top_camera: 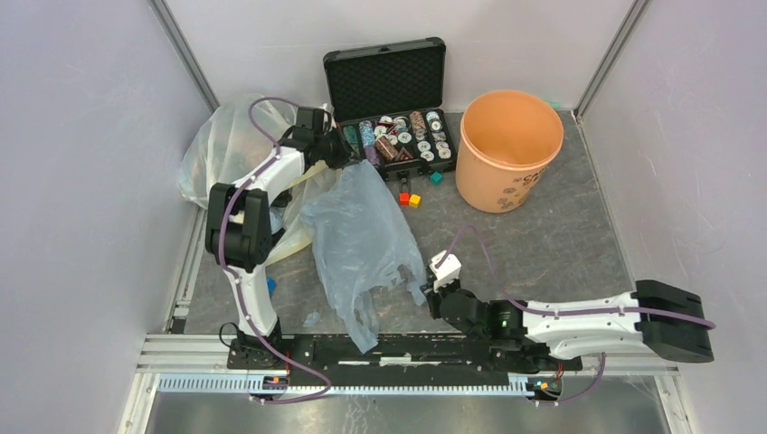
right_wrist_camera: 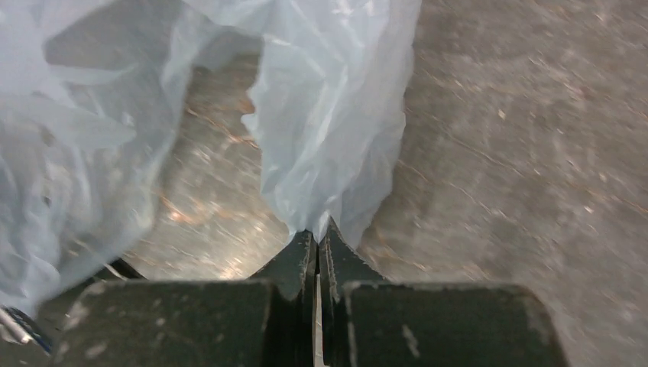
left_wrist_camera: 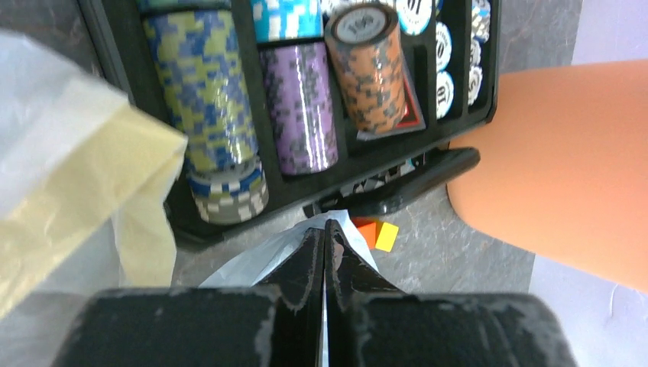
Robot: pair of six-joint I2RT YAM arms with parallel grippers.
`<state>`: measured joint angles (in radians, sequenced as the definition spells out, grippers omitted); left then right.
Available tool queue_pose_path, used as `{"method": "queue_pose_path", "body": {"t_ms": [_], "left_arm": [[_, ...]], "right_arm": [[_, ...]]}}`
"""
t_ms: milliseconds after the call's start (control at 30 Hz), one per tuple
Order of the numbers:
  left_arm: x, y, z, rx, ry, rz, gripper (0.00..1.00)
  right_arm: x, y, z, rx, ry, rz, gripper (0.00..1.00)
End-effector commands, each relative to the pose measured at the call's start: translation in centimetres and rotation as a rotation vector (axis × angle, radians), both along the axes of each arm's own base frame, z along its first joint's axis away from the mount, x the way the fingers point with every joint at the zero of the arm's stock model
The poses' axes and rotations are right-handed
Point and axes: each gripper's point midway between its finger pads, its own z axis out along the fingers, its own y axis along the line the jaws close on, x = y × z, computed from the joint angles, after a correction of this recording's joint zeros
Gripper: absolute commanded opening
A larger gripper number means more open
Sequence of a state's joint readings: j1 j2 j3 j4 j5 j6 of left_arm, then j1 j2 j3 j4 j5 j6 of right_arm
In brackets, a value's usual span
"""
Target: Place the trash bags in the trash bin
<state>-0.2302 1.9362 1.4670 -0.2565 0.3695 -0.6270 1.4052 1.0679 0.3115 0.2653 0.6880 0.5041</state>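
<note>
The pale blue trash bag [top_camera: 362, 240] lies stretched across the middle of the grey table. My left gripper [top_camera: 336, 155] is shut on its far upper corner, next to the black case; the left wrist view shows blue film [left_wrist_camera: 252, 260] pinched at the closed gripper [left_wrist_camera: 325, 229]. My right gripper [top_camera: 430, 291] is shut on the bag's near right edge, and the film [right_wrist_camera: 336, 115] rises out of the closed right gripper [right_wrist_camera: 317, 233]. The orange-tan trash bin [top_camera: 508, 149] stands upright and open at the back right, apart from both grippers; its wall [left_wrist_camera: 565, 168] fills the right of the left wrist view.
An open black case [top_camera: 391, 99] of poker chips [left_wrist_camera: 298, 99] sits at the back centre. A large yellowish bag [top_camera: 226, 149] lies behind the left arm and shows in the left wrist view [left_wrist_camera: 76, 176]. Small red, yellow and teal cubes [top_camera: 409, 199] lie in front of the case.
</note>
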Motion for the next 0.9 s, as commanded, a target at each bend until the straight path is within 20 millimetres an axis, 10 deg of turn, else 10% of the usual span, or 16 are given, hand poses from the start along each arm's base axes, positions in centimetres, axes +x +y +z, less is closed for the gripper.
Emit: {"method": "queue_pose_path", "body": {"t_ms": [0,267,500,700,867], "left_arm": [[2.7,0.3,0.3,0.037,-0.024,0.012,0.02],[4.2,-1.5,1.5,-0.038,-0.019,-0.018,0.04],[1.3,-2.6,8.2,-0.115,-0.106,-0.108,0.62],[-2.8,-1.3,14.1,-0.067,-0.189,-0.098,0.89],[-7.5,0.2,14.6,-0.018,-0.176,-0.067,0.93]], "right_arm": [[-0.3,-4.8,-1.9,-0.142,0.05,-0.079,0.0],[-2.1,-3.2,0.8,-0.005,0.023,0.109,0.0],[-1.7,-0.7,3.4,-0.04,-0.006,0.145,0.0],[-1.4,2.1,4.8,-0.035,-0.012,0.157,0.0],[-1.2,2.6,4.9,-0.01,-0.005,0.14,0.0]]}}
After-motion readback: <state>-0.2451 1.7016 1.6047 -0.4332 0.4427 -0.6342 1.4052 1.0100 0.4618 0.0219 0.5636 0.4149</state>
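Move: At the chip case's front-left corner, the left hand still holds the far end of the blue bag; the case's middle lies some 5 cm ahead, 11 cm right and 9 cm below. From that hand the bag's middle is about 21 cm back and 2 cm right, and the red block 8 cm back and 12 cm right. For the right hand, already pinching the bag's near-right corner, the bag's middle is roughly 10 cm ahead, 15 cm left and slightly lower. Easing forward about 2 cm, then slightly right and down over the case's front-left corner, the left hand opens wide to let go of the bag's far end, then rises some 15 cm and draws back, tipping up. The right fingers keep their pinch, tugging the near corner about 4 cm right, then swinging it back left while rising a little. ##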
